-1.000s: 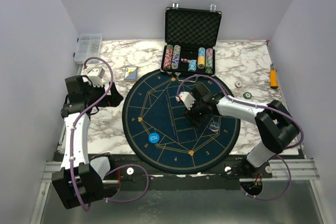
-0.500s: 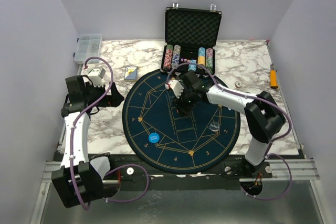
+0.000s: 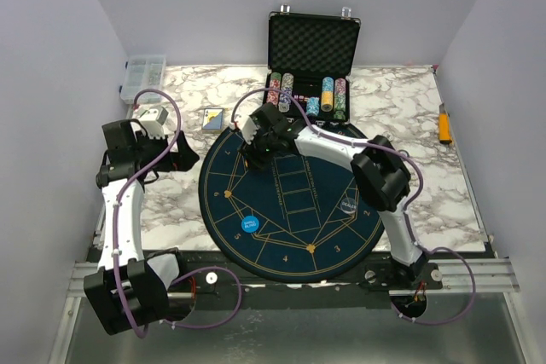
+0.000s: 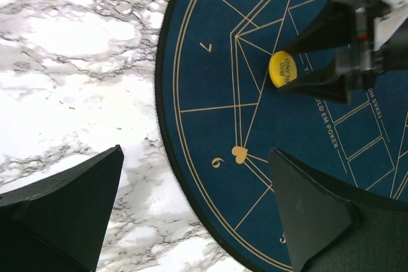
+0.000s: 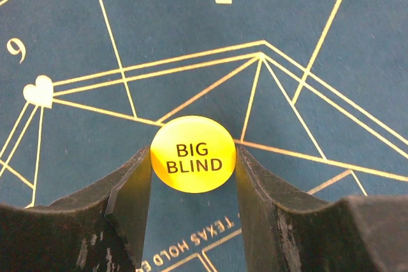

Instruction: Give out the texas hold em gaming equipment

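A yellow "BIG BLIND" disc (image 5: pixel 193 155) sits between the two fingers of my right gripper (image 5: pixel 193 158), which is shut on it, both pads touching its rim. It is low over the round dark-blue mat (image 3: pixel 294 236), near the mark 7, and the yellow disc (image 4: pixel 282 68) also shows in the left wrist view. My left gripper (image 4: pixel 196 152) hangs open and empty over the mat's left edge by the mark 6. A blue disc (image 3: pixel 248 225) and a clear dealer disc (image 3: pixel 348 205) lie on the mat. A deck of cards (image 3: pixel 212 118) rests on the marble left of the mat.
An open black case (image 3: pixel 311 44) with rows of chips (image 3: pixel 307 95) stands behind the mat. A clear compartment box (image 3: pixel 142 74) sits at the far left corner. A yellow-handled tool (image 3: pixel 444 124) lies by the right wall. The right arm stretches across the mat's far half.
The right gripper has swung from the mat's middle right to its far left, near the mark 7. The left arm has barely shifted.
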Available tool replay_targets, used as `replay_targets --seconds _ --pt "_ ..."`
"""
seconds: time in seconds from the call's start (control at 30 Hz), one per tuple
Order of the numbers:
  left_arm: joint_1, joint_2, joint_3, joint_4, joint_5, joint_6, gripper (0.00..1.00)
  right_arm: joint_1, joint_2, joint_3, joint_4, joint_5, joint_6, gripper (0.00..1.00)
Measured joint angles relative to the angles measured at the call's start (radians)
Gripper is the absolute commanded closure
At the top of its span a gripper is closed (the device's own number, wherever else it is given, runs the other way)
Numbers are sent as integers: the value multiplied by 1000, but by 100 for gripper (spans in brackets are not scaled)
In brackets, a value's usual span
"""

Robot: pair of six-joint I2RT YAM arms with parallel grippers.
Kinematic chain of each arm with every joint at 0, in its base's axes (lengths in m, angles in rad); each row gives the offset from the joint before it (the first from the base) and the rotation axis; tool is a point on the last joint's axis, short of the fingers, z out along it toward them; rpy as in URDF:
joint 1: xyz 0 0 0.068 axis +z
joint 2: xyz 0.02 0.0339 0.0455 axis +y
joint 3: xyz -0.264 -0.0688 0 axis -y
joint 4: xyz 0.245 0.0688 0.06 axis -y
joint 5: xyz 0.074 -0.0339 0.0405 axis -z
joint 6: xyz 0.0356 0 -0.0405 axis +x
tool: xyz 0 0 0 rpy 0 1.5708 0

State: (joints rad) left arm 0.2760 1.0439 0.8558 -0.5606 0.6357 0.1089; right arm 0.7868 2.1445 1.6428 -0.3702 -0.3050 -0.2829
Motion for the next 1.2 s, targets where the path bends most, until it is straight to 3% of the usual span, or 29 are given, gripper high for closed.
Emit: replay_targets --seconds 0.53,0.57,0.73,0.93,1.2 --pt "43 47 49 -3 56 0 1 16 178 189 36 1 21 60" --pt "43 47 49 -3 57 0 2 16 184 189 37 1 21 58" --pt "44 47 49 -3 60 0 2 17 190 189 46 4 20 24" --pt "44 51 49 -3 65 2 1 20 181 188 39 4 24 1" --pt "44 55 49 6 65 8 2 0 -38 91 -16 8 28 0"
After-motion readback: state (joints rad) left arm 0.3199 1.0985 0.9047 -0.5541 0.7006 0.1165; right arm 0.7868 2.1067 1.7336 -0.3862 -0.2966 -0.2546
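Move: My right hand holds the big blind button low over the mat; its spot near seat 7 is about 3 cm ahead, 4 cm left and 3 cm below. From that hand the card deck is some 16 cm ahead and 14 cm left, the small blind button 18 cm back and 2 cm left, both about 2 cm lower. From my left hand the spot lies roughly 6 cm ahead, 12 cm right and 14 cm below. I carry the held big blind button on with my right hand, about 5 cm left and forward towards seat 7, sinking some 2.5 cm to the mat. There I open the half-closed fingers wide and let go, then rise nearly 8 cm clear, drifting a little right and back. ##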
